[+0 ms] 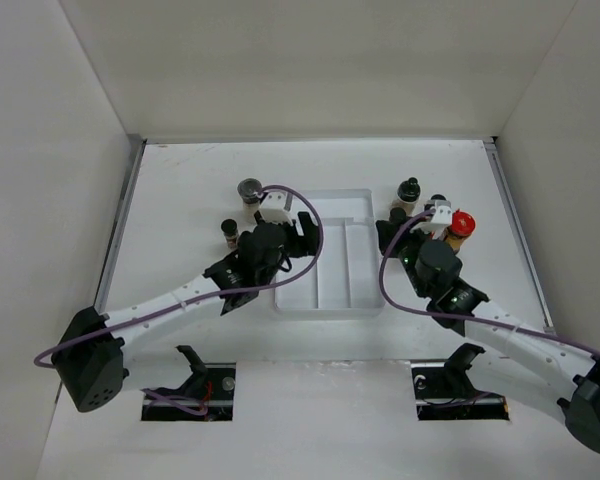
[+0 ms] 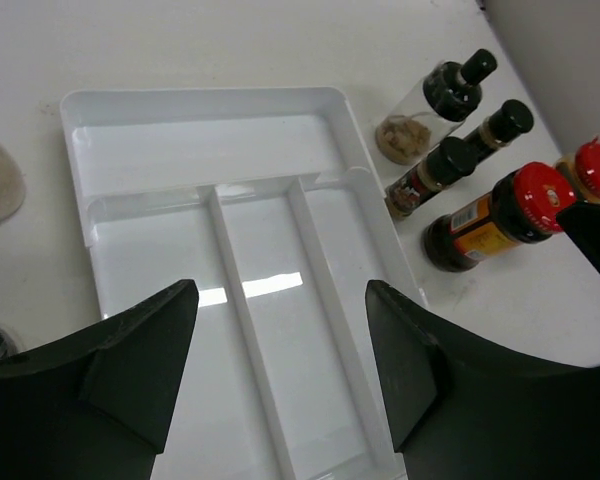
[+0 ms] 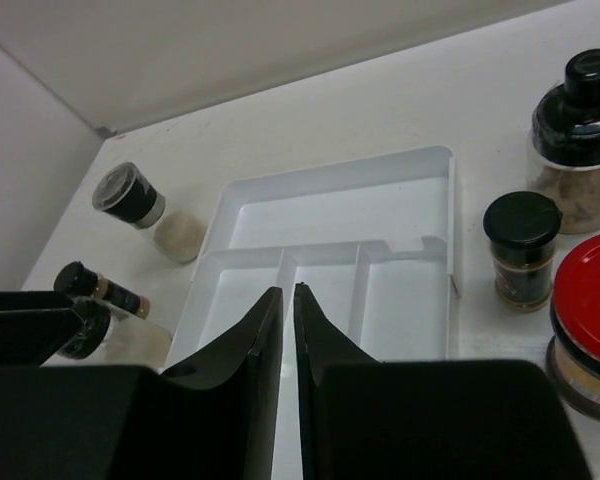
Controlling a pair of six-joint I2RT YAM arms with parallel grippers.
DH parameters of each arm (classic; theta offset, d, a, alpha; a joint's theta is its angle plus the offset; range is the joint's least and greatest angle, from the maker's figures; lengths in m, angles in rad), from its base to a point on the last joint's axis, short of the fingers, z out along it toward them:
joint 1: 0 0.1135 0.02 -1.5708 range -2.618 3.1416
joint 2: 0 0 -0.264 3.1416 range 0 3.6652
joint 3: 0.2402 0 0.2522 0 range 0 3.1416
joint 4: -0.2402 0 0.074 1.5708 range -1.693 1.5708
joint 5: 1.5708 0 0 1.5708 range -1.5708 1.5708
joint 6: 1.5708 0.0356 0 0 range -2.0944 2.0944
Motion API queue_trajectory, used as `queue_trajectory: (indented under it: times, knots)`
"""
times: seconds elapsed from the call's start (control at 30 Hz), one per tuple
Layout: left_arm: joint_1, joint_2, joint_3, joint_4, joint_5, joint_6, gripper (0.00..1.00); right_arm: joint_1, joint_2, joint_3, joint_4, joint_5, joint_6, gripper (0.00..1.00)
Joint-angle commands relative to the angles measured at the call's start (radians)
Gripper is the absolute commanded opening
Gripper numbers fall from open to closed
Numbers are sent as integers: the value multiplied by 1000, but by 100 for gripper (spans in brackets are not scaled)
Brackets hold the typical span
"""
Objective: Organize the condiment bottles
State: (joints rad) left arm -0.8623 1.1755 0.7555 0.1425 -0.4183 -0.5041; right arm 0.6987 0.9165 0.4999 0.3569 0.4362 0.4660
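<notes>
My left gripper [image 2: 280, 300] hangs open and empty over the white divided tray [image 2: 205, 135], at its left side [image 1: 300, 235]. My right gripper [image 3: 288, 292] is shut on nothing, just off the tray's right edge [image 1: 387, 233]. Left of the tray stand a whitish grey-lidded jar [image 1: 250, 190] and a slim black-capped bottle [image 1: 229, 231]. To the tray's right are a black-topped grinder bottle [image 2: 442, 100], two slim black-capped spice bottles [image 2: 435, 172] [image 2: 500, 125] and two red-capped amber jars [image 2: 500, 215] [image 2: 592, 168]. All compartments of the tray that show hold nothing.
White walls [image 1: 40, 150] close in the table on the left, back and right. The right arm [image 1: 450, 285] lies close beside the bottles right of the tray. A metal strip [image 1: 120, 225] runs along the table's left edge.
</notes>
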Motion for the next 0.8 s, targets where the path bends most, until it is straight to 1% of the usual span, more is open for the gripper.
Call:
queue_trajectory:
  times: [0.0,0.07,0.13,0.17,0.27,0.3,0.4,0.5,0.6,0.7,0.77]
  knots:
    - [-28,22,-21,143,30,6,66,-14,-30,2,24,71,-50,19]
    - [-46,26,-56,208,38,4,65,-18,-8,8,17,88,-59,23]
    - [-65,13,-119,316,49,1,66,-20,5,11,13,113,-67,29]
    - [-71,4,-148,365,59,-1,66,-20,7,12,11,133,-73,34]
    - [-79,-22,-211,449,96,-5,66,-44,-24,15,-22,190,-115,55]
    - [-79,-37,-243,482,113,-5,66,-58,-37,19,-41,194,-118,61]
    - [-86,-51,-326,597,138,-13,67,-98,-74,34,-143,217,-110,77]
    - [-88,-34,-369,673,165,-8,67,-146,-93,61,-301,266,-75,86]
    - [-88,-25,-393,712,171,-10,69,-207,-61,106,-432,245,-61,91]
    - [-108,-23,-409,752,187,-20,70,-233,5,155,-489,182,-61,95]
    - [-119,-31,-415,756,191,-24,70,-248,54,186,-496,170,-64,98]
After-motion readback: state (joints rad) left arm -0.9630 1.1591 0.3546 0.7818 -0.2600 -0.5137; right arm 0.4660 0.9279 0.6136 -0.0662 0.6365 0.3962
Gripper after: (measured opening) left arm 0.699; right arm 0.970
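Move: The near red-lidded jar stands about 12 cm to the right of the right hand, some 4 cm ahead and 17 cm below. The short spice bottle is about 5 cm left of this jar and 5 cm farther out, the tall clear bottle some 11 cm beyond it and 1 cm left, and the far red-lidded jar 10 cm to its right and 2 cm farther out. From the left hand, the near jar lies about 33 cm right, 5 cm ahead and 15 cm below. The right hand swings about 12 cm to the right, off the tray side and in towards the near red-lidded jar, sinking some 4 cm mostly in the later part, while its nearly shut fingers open wide, the wrist turns about 25 degrees clockwise, tips down and rolls its left side lower. The left hand, empty and still open above the tray, backs off about 6 cm, drifting right and lower, and turns some 15 degrees clockwise as its left side drops. ##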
